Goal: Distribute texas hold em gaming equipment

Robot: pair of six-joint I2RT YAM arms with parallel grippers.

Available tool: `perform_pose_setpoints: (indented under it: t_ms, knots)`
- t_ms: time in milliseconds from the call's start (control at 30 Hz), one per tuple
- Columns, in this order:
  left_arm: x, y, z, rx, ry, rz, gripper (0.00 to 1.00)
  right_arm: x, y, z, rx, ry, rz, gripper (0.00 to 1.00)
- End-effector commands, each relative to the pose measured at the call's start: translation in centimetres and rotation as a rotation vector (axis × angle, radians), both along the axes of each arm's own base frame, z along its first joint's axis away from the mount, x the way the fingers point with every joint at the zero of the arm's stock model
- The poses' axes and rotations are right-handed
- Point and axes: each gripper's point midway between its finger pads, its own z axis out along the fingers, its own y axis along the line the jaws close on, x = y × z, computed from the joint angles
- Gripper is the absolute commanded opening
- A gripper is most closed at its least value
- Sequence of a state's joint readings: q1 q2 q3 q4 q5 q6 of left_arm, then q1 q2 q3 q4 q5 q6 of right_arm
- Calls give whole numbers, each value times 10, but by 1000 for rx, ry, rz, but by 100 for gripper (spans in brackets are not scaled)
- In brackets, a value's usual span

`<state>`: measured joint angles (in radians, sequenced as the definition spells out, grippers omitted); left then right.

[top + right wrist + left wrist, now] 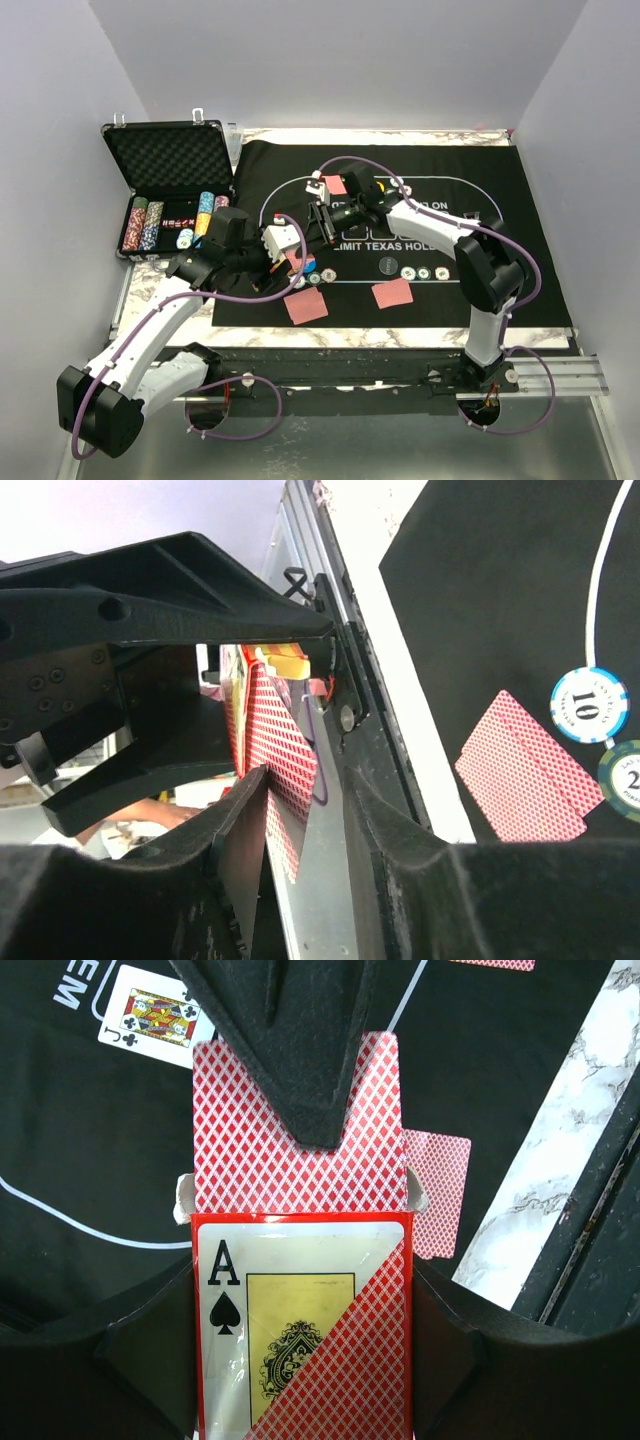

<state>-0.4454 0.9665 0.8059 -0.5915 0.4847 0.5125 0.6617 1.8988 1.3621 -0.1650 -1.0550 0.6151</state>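
Note:
My left gripper (296, 262) is shut on the red-orange card box (300, 1330), printed with an ace of spades, and holds it above the mat. Red-backed playing cards (290, 1160) stick out of the box's open end. My right gripper (322, 222) reaches in from the far side. In the right wrist view its jaws (305, 780) stand open around the edge of a red-backed card (280, 750), which touches only the left finger. One right finger (300, 1050) lies over the cards. Three poker chips (424, 274) sit in a row on the mat.
Red-backed cards lie on the black felt mat (520, 200) at front left (306, 306), front middle (392, 293) and far (336, 184). A face-up jack of clubs (155, 1020) lies beside the box. The open black case (170, 205) with chip rows stands at left.

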Motion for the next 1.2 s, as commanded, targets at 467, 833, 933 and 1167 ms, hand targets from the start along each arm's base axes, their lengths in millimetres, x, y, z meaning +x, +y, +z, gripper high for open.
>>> perform_pose_setpoints:
  t_ms: [467, 833, 933, 1167]
  knots:
    - [9, -1, 10, -27, -32, 19, 0, 24, -43, 18, 19, -19, -49, 7]
    - [16, 7, 14, -65, 1, 75, 0, 105, -112, 1, -253, -453, -141, 1]
    - [19, 9, 16, -77, 12, 95, 0, 144, -134, -18, -444, -678, -143, 1]
    - [25, 13, 20, -97, 33, 136, 0, 200, -163, -42, -725, -1061, -56, 1]
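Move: Between the hands, the card sticking out of the red card box is roughly 3 cm left of the right fingers' midpoint, 2 cm back and a touch lower. Some 13 cm below that hand, the face-up jack lies about 11 cm ahead and 3 cm right, and the blue small blind button level with it, about 1 cm left. The far card pile is around 23 cm ahead, 8 cm right. From the left hand, the card is about 3 cm right, 1 cm ahead and 3 cm higher. Closing almost shut on the protruding card, the right fingers pinch it and draw it clear of the box, then carry it some 17 cm forward and 13 cm right, towards the far card pile. Late in that sweep the wrist tips the fingers over by about 50 degrees to point down. The left hand keeps its hold on the box and eases a couple of centimetres left and forward. ##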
